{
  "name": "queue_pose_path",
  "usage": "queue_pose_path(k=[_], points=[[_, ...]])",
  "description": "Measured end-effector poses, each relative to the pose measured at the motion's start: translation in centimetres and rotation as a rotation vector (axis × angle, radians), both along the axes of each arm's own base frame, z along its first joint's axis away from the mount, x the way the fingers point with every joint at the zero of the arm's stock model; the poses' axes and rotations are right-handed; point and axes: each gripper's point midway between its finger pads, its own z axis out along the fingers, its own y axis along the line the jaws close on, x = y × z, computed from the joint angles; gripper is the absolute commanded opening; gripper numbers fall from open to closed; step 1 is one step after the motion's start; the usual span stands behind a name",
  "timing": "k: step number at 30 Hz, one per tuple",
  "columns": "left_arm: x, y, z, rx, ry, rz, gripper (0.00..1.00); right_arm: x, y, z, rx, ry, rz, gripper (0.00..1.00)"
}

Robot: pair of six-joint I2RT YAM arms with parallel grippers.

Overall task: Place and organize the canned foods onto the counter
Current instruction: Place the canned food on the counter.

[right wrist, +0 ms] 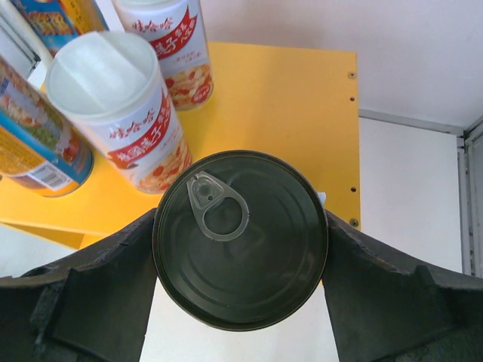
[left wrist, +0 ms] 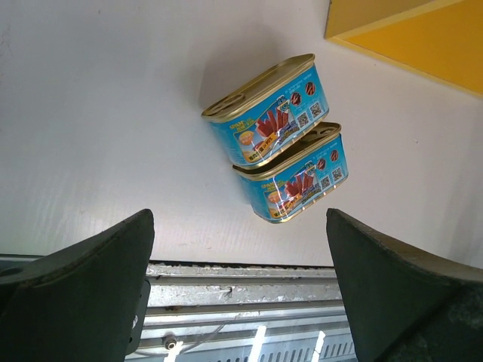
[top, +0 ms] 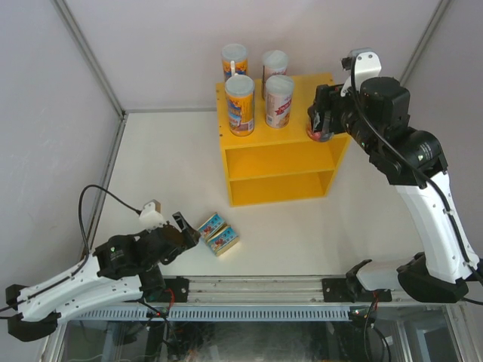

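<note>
The yellow counter (top: 279, 162) stands at the back of the table. On its top stand two orange-blue tubes (top: 240, 105) and two white-pink tubes (top: 278, 102), all upright. My right gripper (top: 323, 119) is shut on the dark steel can (top: 320, 134) at the top's front right corner. In the right wrist view the can's pull-ring lid (right wrist: 249, 264) fills the gap of that gripper (right wrist: 240, 226); I cannot tell whether the can touches the counter top (right wrist: 302, 90). Two blue tins (top: 217, 233) lie side by side on the table. My left gripper (top: 181, 230) is open just left of them, and the tins (left wrist: 266, 121) lie ahead of the gripper (left wrist: 240, 249).
A metal rail (top: 256, 290) runs along the table's near edge, right under the left gripper. White enclosure walls and a frame bar (top: 113, 158) bound the table on the left and at the back. The right arm (top: 423, 188) arches over the table to the right of the counter.
</note>
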Motion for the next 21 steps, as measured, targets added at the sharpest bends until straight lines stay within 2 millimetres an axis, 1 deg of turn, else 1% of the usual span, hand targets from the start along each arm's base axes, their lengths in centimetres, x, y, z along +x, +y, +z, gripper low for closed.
queue_pose_path(k=[6,8,10,14,17,21], points=[[-0.1,0.3,0.1,-0.009,-0.004,0.000,0.98,2.0,-0.2,0.9,0.026,-0.013,-0.003,0.00],[-0.2,0.4,0.2,-0.012,-0.006,0.000,0.98,2.7,-0.2,0.7,0.026,-0.006,-0.007,0.00],[-0.2,0.5,0.2,-0.017,-0.009,0.000,0.98,3.8,0.1,0.9,0.029,-0.006,-0.006,0.00],[-0.3,0.6,0.4,-0.023,-0.015,0.002,0.98,6.5,0.8,1.2,0.036,-0.009,-0.001,0.00],[-0.3,0.8,0.3,-0.017,-0.014,0.003,0.98,8.5,1.1,0.9,0.034,-0.004,0.001,0.00],[-0.2,0.9,0.2,-0.012,-0.018,0.009,0.98,10.9,0.7,-0.5,0.035,0.029,-0.004,0.00]])
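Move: The held dark can is bound for the free rear spot on top of the yellow shelf, about 15 cm ahead of the right hand, 2 cm to its left and 9 cm below. The front white can stands roughly 6 cm ahead and 13 cm left, its middle some 3 cm below; the rear white can is at the same height and 13 cm left, but about 15 cm ahead. From the left hand, the free spot is about 33 cm ahead, 35 cm right and 24 cm above. Carry the dark can forward about 11 cm with the right gripper, over the yellow shelf top and past the right side of the front white can, towards the free spot beside the rear one. Speed up on the way, stay nearly level with just a slight rise that eases off at the end, and keep the wrist steady and the fingers gripping the can. ##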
